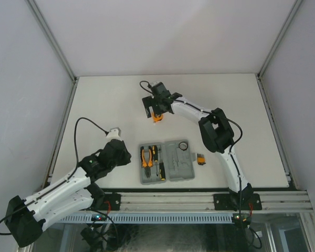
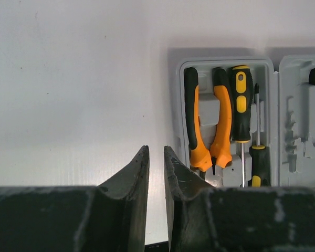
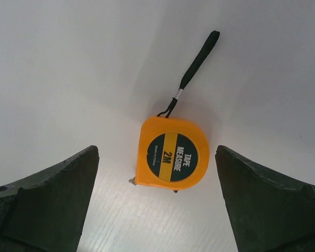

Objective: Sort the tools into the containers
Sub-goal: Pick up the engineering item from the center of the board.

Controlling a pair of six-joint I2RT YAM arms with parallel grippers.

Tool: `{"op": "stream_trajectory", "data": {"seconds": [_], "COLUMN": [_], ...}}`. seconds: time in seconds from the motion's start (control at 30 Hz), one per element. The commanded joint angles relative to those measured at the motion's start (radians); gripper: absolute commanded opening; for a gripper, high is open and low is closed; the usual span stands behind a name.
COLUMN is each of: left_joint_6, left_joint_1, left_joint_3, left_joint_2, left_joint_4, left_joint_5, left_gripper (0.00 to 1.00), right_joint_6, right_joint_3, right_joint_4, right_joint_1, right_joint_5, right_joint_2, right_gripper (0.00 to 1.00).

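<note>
The round orange tape measure (image 3: 172,153) lies flat on the white table with its black strap (image 3: 198,59) stretched away from it. My right gripper (image 3: 156,152) hangs open above it, one finger on each side, touching nothing. From above, the right gripper (image 1: 158,105) covers most of the tape measure (image 1: 157,117). The grey case (image 1: 174,169) lies open near the front. Its left half holds the orange-handled pliers (image 2: 207,126) and two screwdrivers (image 2: 241,105). A dark ring (image 1: 184,145) sits in the right half. My left gripper (image 2: 156,152) hovers left of the case, jaws a narrow slit apart and empty.
A small black-and-orange bit set (image 1: 200,158) lies on the table just right of the case. The left arm (image 1: 68,191) stretches along the front left. The table's back and side walls (image 1: 58,121) border the white surface.
</note>
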Motion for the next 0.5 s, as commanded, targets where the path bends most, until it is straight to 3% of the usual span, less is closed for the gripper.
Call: {"op": "stream_trajectory", "data": {"seconds": [0.0,0.47], "left_joint_6": [-0.017,-0.013], "left_joint_1": [0.007,0.008], "left_joint_3": [-0.019,-0.004], "left_joint_2": [-0.01,-0.024], "left_joint_4": [0.01,-0.023], "left_joint_5": [0.002,0.004], "left_gripper": [0.22,0.21], "right_joint_6": [-0.034,-0.058], "right_joint_3": [0.116,0.156], "right_joint_4": [-0.083,-0.173], "right_joint_1": [-0.007,0.014], "right_joint_5": [0.02,0.126], "right_joint_2": [0.051,0.097], "right_gripper": [0.92,0.64]}}
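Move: The tape measure lies almost under the wide-open right hand, about 4 cm below the hand point and some 2 cm to its right. The open toolbox is roughly 23 cm back and 6 cm to the right of the hand, and the orange bit holder sits beyond it, about 22 cm back and 21 cm right. From the left hand, the tape measure is about 24 cm ahead, 13 cm right and 7 cm below. The right fingers come down on either side of the tape measure's orange body and close partway until the tips are right at its sides. The hand sinks about 3.5 cm and shifts nearly 2 cm right to centre over the body, rolling some 10 degrees so the fingers point more steeply down. ##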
